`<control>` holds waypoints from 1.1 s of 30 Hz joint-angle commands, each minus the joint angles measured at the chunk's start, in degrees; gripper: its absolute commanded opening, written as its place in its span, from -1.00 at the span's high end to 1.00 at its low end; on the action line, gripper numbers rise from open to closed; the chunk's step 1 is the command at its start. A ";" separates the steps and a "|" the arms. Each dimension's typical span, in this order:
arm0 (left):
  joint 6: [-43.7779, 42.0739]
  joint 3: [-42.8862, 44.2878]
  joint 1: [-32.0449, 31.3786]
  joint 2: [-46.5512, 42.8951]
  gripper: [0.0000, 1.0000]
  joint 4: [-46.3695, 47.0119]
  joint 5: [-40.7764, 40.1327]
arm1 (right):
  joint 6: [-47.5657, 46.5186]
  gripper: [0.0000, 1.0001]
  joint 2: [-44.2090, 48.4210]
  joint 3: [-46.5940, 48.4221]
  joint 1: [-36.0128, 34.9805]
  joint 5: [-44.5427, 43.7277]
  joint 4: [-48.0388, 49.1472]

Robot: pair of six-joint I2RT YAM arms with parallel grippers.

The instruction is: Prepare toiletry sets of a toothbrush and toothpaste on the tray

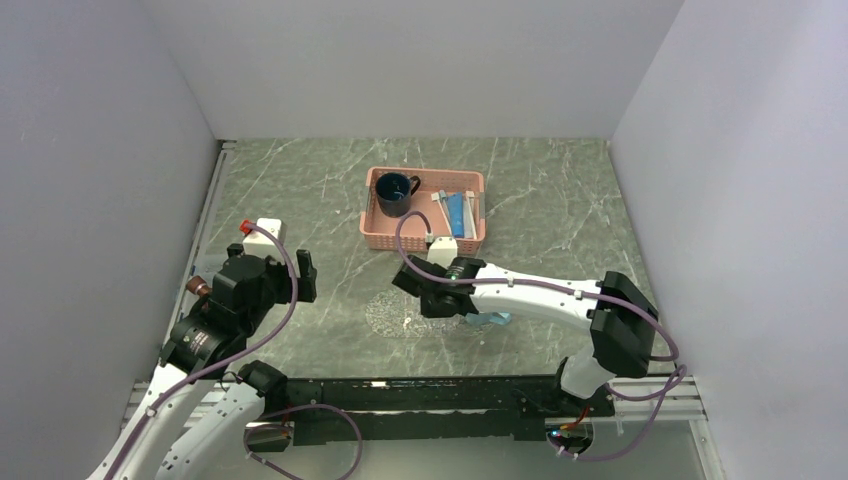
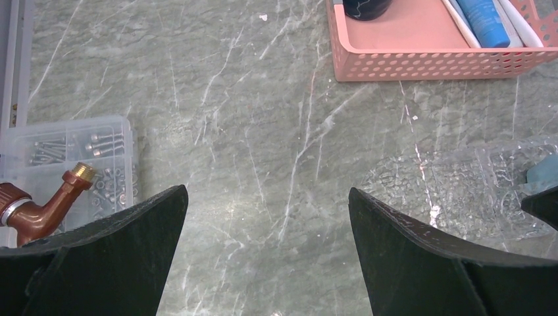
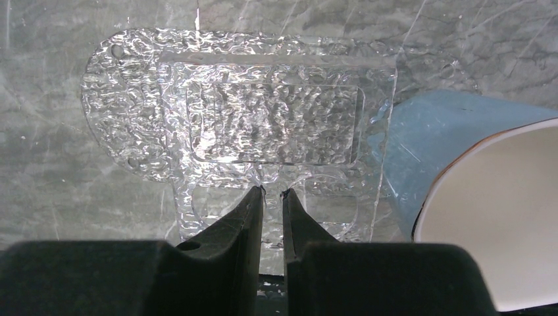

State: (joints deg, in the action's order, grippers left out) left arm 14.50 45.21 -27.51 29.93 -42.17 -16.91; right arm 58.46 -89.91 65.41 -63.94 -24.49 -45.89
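The clear textured tray lies flat on the marble table in front of the pink basket. My right gripper is down at the tray's near edge. Its jaws are closed to a narrow slit with the clear plastic between them. A blue toothpaste lies in the basket between pale toothbrushes. My left gripper hangs wide open over bare table left of the tray, holding nothing.
A light blue mug stands upright at the tray's edge, beside my right fingers. A dark mug stands in the basket's left end. A clear box of screws and a brass fitting sit at the far left.
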 commanded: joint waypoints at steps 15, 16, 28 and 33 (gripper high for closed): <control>0.72 0.84 0.78 0.68 -0.98 0.42 -1.06 | -0.45 0.22 2.98 3.97 0.02 -2.11 -1.93; 0.65 0.84 0.79 0.72 -0.98 0.38 -1.02 | -0.53 0.20 3.07 4.48 -0.03 -2.39 -2.38; 1.81 1.11 1.10 2.10 -0.98 0.53 -0.44 | -3.97 0.15 5.75 10.26 0.06 -4.55 -5.45; 1.59 2.10 1.05 3.02 -0.98 0.59 0.47 | -6.65 0.14 7.17 12.77 0.99 -6.38 -8.24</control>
State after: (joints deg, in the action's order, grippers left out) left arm 15.66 45.23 -26.70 32.16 -42.72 -16.99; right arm 54.89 -85.82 74.89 -63.81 -27.88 -51.16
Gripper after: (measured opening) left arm 0.992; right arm 0.427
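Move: The right fingers hold the clear compartment box, its middle about 2 cm ahead and 2 cm below them. The textured clear tray beneath it is centred some 3 cm ahead and 4 cm below. The blue mug stands about 10 cm to the right and 2 cm ahead; the pink basket lies some 23 cm ahead and 2 cm left. From the left hand, the box lies about 27 cm right, nearly level fore-and-aft and 18 cm lower. The right fingers part partway, let go of the clear box, then rise about 7 cm above it. ##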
